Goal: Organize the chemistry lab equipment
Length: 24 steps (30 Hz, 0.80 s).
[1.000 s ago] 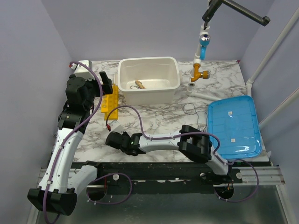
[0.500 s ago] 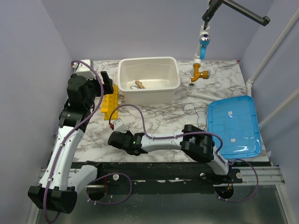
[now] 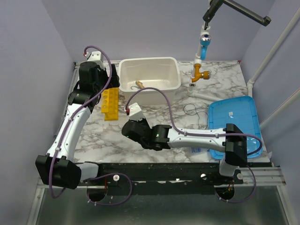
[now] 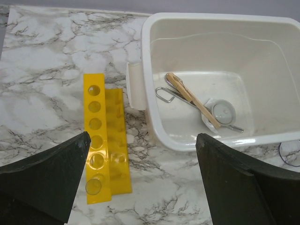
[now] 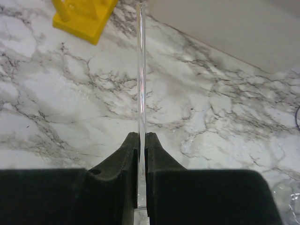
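My right gripper [image 5: 141, 136] is shut on a thin clear glass tube [image 5: 141, 70], which sticks out ahead of the jaws above the marble table. A corner of the yellow holed tube rack [image 5: 84, 14] shows beyond it. In the top view this rack [image 3: 110, 102] lies left of the white bin [image 3: 149, 63]. My left gripper [image 4: 142, 136] hangs open high above the rack [image 4: 96, 140] and the bin's near rim [image 4: 154, 122], holding nothing. Inside the bin lie silver tongs [image 4: 164, 93], a tan wooden stick [image 4: 192, 98] and a small clear glass dish [image 4: 224, 111].
A blue tray lid [image 3: 234, 126] lies at the right of the table. A tap on a stand [image 3: 202, 56] rises at the back right. Purple walls close in the left, back and right sides. Crumpled clear plastic [image 5: 287, 199] shows at the right wrist view's lower right.
My right gripper closed on the glass tube and rose, moving right and back from the front left. My left arm swung back and lower, over the rack and bin.
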Each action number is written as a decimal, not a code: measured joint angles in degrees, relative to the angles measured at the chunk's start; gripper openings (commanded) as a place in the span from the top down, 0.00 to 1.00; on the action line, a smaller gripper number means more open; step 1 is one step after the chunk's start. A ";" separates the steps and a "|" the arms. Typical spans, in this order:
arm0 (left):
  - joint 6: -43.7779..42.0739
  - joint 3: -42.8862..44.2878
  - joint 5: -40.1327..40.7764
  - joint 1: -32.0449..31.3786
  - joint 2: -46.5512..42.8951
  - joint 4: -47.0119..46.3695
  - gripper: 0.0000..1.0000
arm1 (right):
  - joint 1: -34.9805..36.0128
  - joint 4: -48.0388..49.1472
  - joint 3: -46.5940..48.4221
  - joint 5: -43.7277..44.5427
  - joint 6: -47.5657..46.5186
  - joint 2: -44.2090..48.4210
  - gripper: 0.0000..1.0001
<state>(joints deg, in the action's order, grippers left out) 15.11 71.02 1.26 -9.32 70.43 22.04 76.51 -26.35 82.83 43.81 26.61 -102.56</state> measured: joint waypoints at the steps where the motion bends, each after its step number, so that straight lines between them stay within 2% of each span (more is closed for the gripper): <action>1: 0.20 0.74 -0.02 0.00 0.94 0.04 0.04 | -0.24 -0.31 -0.66 0.63 0.13 1.40 0.99; 5: 0.90 4.17 -0.04 0.00 5.44 0.35 0.07 | -1.99 -1.53 -3.89 2.03 0.90 6.36 0.99; 11: 1.01 10.67 0.22 0.00 15.47 1.95 0.20 | -5.70 -1.95 -7.54 2.69 1.27 12.37 0.99; 18: 0.13 13.97 0.39 -0.68 24.22 5.60 0.41 | -7.63 -0.22 -10.78 3.26 1.90 17.81 0.99; 24: -0.57 18.75 0.55 -2.08 30.10 7.74 0.51 | -7.98 -0.04 -12.46 3.41 2.36 19.54 0.99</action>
<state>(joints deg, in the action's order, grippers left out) 14.55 89.78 1.80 -11.40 100.53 29.78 68.53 -26.39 70.37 47.22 28.97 -83.02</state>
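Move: The left rim of the white bin lies about 10 cm ahead of the open left gripper, 3 cm to its right and 14 cm below. The yellow rack is 4 cm ahead and 4 cm left of that hand on the table; the wooden clip on the bin floor is some 12 cm ahead and 12 cm right. From the right hand, already holding the glass rod, the bin's middle is about 27 cm ahead, 5 cm right and 8 cm lower, the rack 20 cm ahead and 13 cm left. Bring the left gripper forward, then mostly down over the left rim of the bin, about 10 cm lower in all, tipping the fingers down some 20 degrees and closing them to half open with the rim between them in view. Meanwhile keep the glass rod pinched in the right gripper and swing it about 10 cm right, rising and a little forward, turning clockwise to face the bin's front wall. ##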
